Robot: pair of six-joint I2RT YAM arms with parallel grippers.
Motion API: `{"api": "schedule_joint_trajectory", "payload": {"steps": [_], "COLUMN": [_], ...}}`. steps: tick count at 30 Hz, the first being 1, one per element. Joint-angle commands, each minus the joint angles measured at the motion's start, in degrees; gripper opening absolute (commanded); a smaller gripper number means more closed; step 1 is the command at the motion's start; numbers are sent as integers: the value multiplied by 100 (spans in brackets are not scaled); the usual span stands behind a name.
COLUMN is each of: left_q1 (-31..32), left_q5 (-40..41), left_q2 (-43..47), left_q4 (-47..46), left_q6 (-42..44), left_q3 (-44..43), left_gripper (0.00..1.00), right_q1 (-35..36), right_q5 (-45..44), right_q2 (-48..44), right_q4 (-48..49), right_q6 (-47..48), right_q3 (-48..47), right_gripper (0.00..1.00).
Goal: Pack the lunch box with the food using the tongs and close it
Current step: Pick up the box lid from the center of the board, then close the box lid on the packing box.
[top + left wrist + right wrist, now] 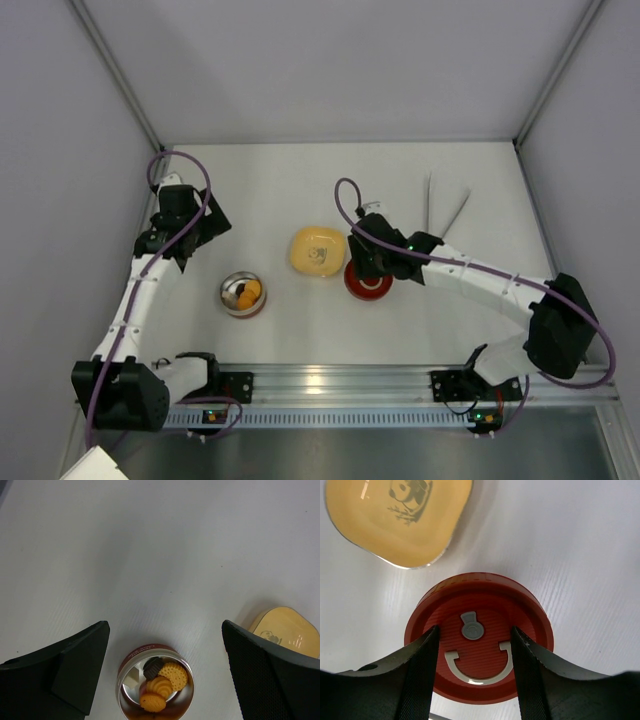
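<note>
The lunch box (pixel 243 295), round silver metal with a red band, stands open on the table at the left. The food (pixel 162 680) lies inside it: orange biscuits, a dark brown piece and a bit of pink. My left gripper (pixel 165 630) hangs open above and behind the lunch box (pixel 131 692), touching nothing. A flat red lid (pixel 479 637) with a white U-shaped handle is held up in the air right of centre. My right gripper (pixel 475 650) holds it, its fingers closed against the raised middle on either side of the handle. The tongs (pixel 429 200) lie at the back right, untouched.
An empty yellow rounded-square dish (pixel 318 250) sits between the lunch box and the red lid (pixel 368 284), close to the lid's left edge. It shows too as the yellow dish (pixel 395 520) in the right wrist view. Grey walls close in the table on three sides.
</note>
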State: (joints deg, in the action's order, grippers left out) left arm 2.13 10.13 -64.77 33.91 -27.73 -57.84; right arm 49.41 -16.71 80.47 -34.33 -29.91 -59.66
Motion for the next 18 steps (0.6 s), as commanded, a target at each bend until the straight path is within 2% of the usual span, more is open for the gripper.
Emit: {"api": "schedule_joint_trajectory", "payload": {"steps": [1,5,10,18], "left_q1": [-64,-178,-608,-635], "left_q5": [488,508,323,226], "left_q2": [43,96,158,167], "left_q4": [45,72,89,116], "left_q6": [-180,-277,-347,-523], "left_q3": [-139,-175,-218,-763], "left_gripper": [99,99,99,99], "right_q1": [165,297,517,886], "right_q5": [132,282,484,713], "right_q2": [337,1030,1752,3114], "right_q4": [-13,40,40,-153], "right_q6": [240,346,477,513], "right_q3": [-713,-1389,-2409,-4261], "right_gripper": [16,16,16,16]}}
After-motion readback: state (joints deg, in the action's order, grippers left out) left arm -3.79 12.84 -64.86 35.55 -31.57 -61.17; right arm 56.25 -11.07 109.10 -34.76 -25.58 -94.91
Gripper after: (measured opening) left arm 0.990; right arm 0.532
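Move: The lunch box, the round steel pot with food in it, stands open about 30 cm to the left of the right hand, some 2 cm nearer the base and 7 cm lower; that hand already holds the red box lid in the air. The yellow plate lies empty on the way, about 10 cm ahead of the right hand, 12 cm to its left and 11 cm below. From the left hand the lunch box is roughly 9 cm back, 3 cm to the right and 15 cm down. The red lid, still gripped between the right fingers, is carried quickly some 16 cm to the left and about 4 cm forward, climbing slightly, across the near part of the yellow plate towards the lunch box; the wrist swings about 15 degrees counter-clockwise. The empty left hand, wide open, shifts about 4 cm left away from the lunch box, turning 10 degrees counter-clockwise, then starts to rise. ##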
